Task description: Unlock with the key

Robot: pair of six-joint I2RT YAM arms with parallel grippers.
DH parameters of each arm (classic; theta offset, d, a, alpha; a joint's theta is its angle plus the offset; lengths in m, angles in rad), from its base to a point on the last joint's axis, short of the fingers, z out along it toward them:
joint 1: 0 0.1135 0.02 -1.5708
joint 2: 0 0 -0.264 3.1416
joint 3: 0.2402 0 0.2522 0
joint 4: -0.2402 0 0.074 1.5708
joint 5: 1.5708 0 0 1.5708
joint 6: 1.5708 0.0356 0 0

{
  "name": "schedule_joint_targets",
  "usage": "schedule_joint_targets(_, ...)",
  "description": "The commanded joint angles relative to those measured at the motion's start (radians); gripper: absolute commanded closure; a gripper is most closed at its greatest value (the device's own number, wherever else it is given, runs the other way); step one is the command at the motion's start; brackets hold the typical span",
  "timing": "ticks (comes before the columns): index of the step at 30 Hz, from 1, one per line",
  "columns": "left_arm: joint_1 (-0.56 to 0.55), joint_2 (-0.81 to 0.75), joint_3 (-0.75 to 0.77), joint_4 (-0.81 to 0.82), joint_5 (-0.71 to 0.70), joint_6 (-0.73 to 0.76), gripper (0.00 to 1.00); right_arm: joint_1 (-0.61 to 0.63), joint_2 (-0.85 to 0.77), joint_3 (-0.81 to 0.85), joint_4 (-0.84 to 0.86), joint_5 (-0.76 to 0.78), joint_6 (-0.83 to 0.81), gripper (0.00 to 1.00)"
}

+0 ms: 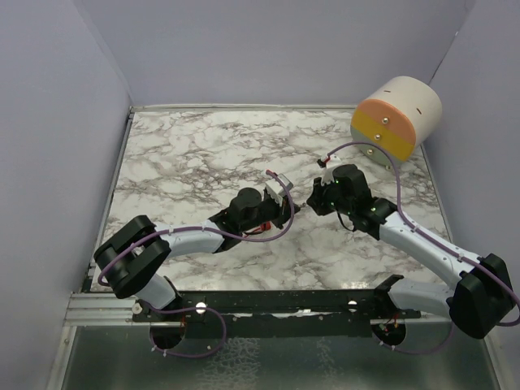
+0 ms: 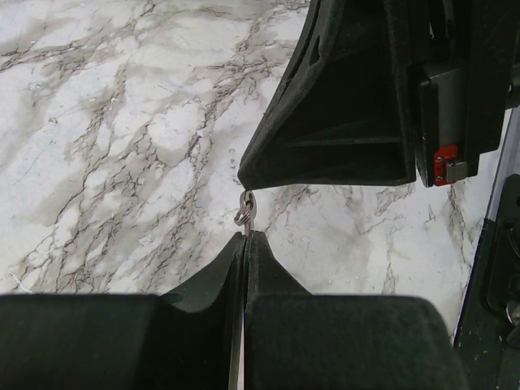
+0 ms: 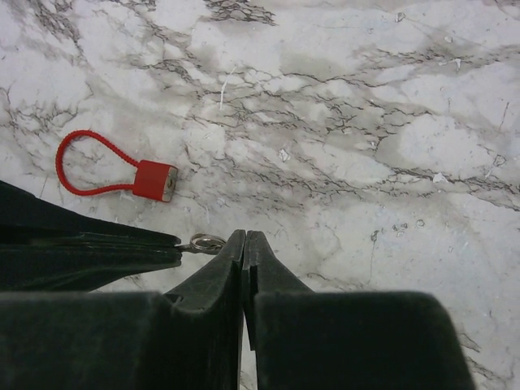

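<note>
My left gripper [image 2: 246, 234] is shut on the key, whose thin metal edge runs between the jaws. Only the key's small ring [image 2: 245, 210] sticks out past the tips. My right gripper [image 3: 244, 234] is shut, with nothing visible between its jaws. It sits right beside the key ring [image 3: 203, 243], which pokes out of the left gripper's fingers [image 3: 81, 252] and reaches the outer side of the right gripper's left finger. The red padlock [image 3: 154, 179] with its red cable loop lies flat on the marble, just below the left gripper. In the top view the two grippers meet tip to tip at mid-table [image 1: 302, 206].
A fat cylinder [image 1: 396, 118] with an orange and yellow face lies at the back right corner. Grey walls close in the marble table [image 1: 187, 154] on three sides. A metal rail [image 1: 268, 305] runs along the near edge by the arm bases.
</note>
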Motion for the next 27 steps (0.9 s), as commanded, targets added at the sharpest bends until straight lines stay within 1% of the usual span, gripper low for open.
schedule_joint_targets(1, -0.003, -0.034, 0.015, 0.018, 0.032, -0.003, 1.00, 0.004, 0.000, 0.004, 0.030, 0.007, -0.013, 0.97)
schedule_joint_targets(2, -0.004, -0.034, 0.014, 0.018, 0.030, -0.001, 1.00, 0.004, -0.001, 0.004, 0.028, 0.008, -0.011, 0.96)
schedule_joint_targets(4, -0.004, -0.035, 0.013, 0.015, 0.022, 0.001, 1.00, 0.004, -0.008, 0.004, 0.022, 0.021, 0.004, 0.88)
schedule_joint_targets(7, -0.003, -0.032, 0.014, 0.001, -0.001, 0.007, 1.00, 0.003, -0.025, 0.000, 0.018, 0.031, 0.015, 0.72)
schedule_joint_targets(9, -0.004, -0.020, 0.022, -0.030, -0.033, 0.012, 1.00, 0.004, -0.038, -0.004, 0.018, 0.048, 0.021, 0.64)
schedule_joint_targets(13, -0.001, 0.043, 0.058, -0.087, -0.057, 0.026, 1.00, 0.003, -0.045, -0.005, 0.000, 0.088, 0.031, 0.63)
schedule_joint_targets(20, 0.005, 0.160, 0.099, -0.093, -0.068, 0.024, 1.00, 0.003, -0.048, -0.010, -0.031, 0.130, 0.047, 0.62)
schedule_joint_targets(21, 0.006, 0.170, 0.107, -0.094, -0.072, 0.024, 0.99, 0.003, -0.051, -0.011, -0.034, 0.136, 0.048, 0.62)
schedule_joint_targets(22, 0.008, 0.178, 0.112, -0.095, -0.076, 0.023, 0.94, 0.004, -0.054, -0.012, -0.036, 0.140, 0.047, 0.62)
schedule_joint_targets(24, 0.011, 0.183, 0.118, -0.097, -0.090, 0.021, 0.80, 0.004, -0.058, -0.014, -0.043, 0.150, 0.046, 0.62)
schedule_joint_targets(27, 0.016, 0.183, 0.119, -0.100, -0.102, 0.020, 0.63, 0.004, -0.060, -0.019, -0.045, 0.158, 0.045, 0.62)
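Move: The left hand still grips the key, its ring sticking out at the shut right fingertips; the table spot it goes down to is some 14 cm below and about 2 cm ahead. The red lock lies about 8 cm to this hand's left, 2 cm back and 14 cm down. From the right hand the key is about 3 cm to the left and 1 cm back, level with it. Left hand sinks about 7 cm towards the table and lets go of the key; right opens, easing right. ##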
